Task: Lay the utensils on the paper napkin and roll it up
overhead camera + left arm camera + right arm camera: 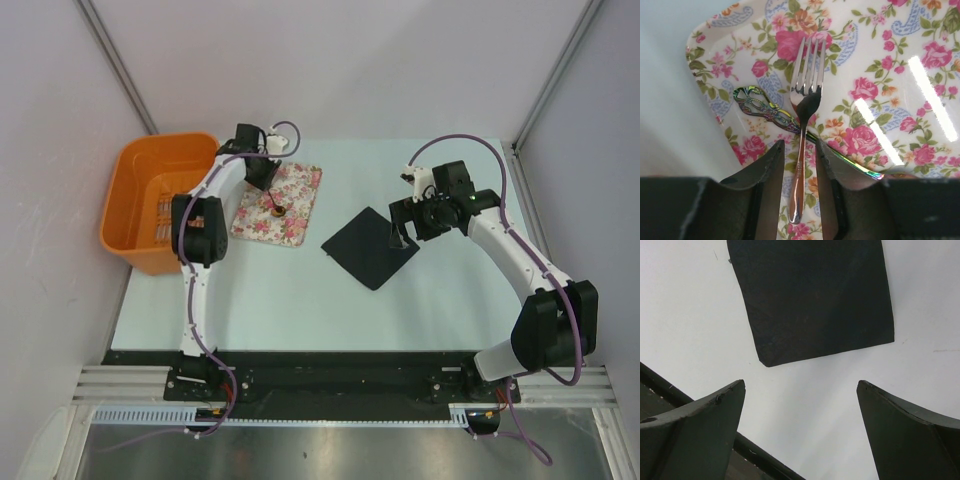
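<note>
A silver fork [804, 95] lies on the pink floral tray [880, 65], tines pointing away from me. Its handle runs between the fingers of my left gripper [800, 145]. The jaws stand narrowly apart, with a gap on each side of the handle. An iridescent utensil with an ornate handle [760, 106] lies slanted under the fork; its round head shows in the top view. In the top view the left gripper [268, 185] hangs over the floral tray [297, 215]. The black paper napkin [367, 246] lies flat at mid-table. My right gripper [400, 238] is open and empty at its right corner; its wrist view shows the napkin [815, 295] ahead of the gripper [801, 385].
An orange bin [135, 205] stands at the left edge of the table, beside the left arm. A dark rail [715, 427] crosses the lower left of the right wrist view. Pale bare table [300, 300] lies between the napkin and the arm bases.
</note>
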`<action>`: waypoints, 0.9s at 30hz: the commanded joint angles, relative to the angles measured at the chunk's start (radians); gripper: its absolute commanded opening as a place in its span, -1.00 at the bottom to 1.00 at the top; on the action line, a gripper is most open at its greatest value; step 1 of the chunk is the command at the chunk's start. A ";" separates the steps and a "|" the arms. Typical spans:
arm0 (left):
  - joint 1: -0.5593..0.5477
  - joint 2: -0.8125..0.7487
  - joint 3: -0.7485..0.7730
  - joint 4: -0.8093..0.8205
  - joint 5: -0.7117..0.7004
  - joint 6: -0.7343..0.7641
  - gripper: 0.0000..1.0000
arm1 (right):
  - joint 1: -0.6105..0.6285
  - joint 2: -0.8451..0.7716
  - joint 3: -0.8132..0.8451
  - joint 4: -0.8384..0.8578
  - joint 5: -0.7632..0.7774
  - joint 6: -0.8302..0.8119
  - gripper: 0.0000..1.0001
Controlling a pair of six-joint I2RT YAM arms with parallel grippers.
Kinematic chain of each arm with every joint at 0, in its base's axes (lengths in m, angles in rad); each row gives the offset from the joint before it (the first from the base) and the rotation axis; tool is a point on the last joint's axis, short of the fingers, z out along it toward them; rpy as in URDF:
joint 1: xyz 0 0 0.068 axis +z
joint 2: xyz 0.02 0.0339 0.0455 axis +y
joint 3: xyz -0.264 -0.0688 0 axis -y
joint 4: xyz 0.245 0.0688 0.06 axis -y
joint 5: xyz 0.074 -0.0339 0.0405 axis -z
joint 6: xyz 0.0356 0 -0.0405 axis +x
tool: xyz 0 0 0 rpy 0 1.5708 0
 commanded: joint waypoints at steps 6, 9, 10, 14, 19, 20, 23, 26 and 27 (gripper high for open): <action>0.026 -0.050 -0.011 -0.012 0.038 0.041 -0.28 | -0.002 -0.003 0.035 0.003 -0.018 -0.002 0.99; 0.023 -0.033 -0.008 -0.038 0.052 0.052 -0.28 | -0.002 0.001 0.040 0.003 -0.019 -0.003 0.99; 0.023 -0.022 -0.008 -0.043 0.049 0.055 -0.28 | -0.004 0.006 0.042 0.003 -0.019 -0.003 0.99; 0.019 0.004 0.012 -0.079 0.058 0.064 -0.32 | -0.002 0.017 0.048 0.001 -0.021 -0.002 0.99; 0.000 0.016 0.022 -0.096 0.055 0.079 -0.33 | -0.002 0.031 0.055 -0.003 -0.024 -0.005 0.99; -0.001 0.021 0.026 -0.104 0.052 0.081 -0.36 | -0.002 0.031 0.057 -0.002 -0.024 -0.005 0.99; -0.004 0.041 0.056 -0.130 0.052 0.073 -0.57 | -0.005 0.034 0.065 -0.008 -0.025 -0.003 0.99; -0.004 0.056 0.087 -0.156 0.058 0.056 -0.89 | -0.005 0.037 0.072 -0.006 -0.028 0.000 0.99; -0.004 0.053 0.087 -0.155 0.058 0.052 -0.95 | -0.007 0.037 0.075 -0.008 -0.030 0.003 1.00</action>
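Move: The fork lies on the floral tray right under the left fingers, its middle about level fore and aft, some 2 cm to the right and 2 cm below. It crosses over the spoon, whose middle is about 4 cm back and 3 cm right of the hand; the tray's middle is roughly 5 cm back and 3 cm right. The orange bin stands about 23 cm left and 4 cm back. From the right hand, the fork is some 26 cm ahead, 29 cm left and 14 cm lower. The left fingertips close round the fork's handle, a little behind its neck, going from about a third open to nearly shut only near the end. Before that the hand slips about 1 cm left, then draws back some 1.5 cm while sinking about 1 cm and easing right again, the fingers tipping slightly more downward. ##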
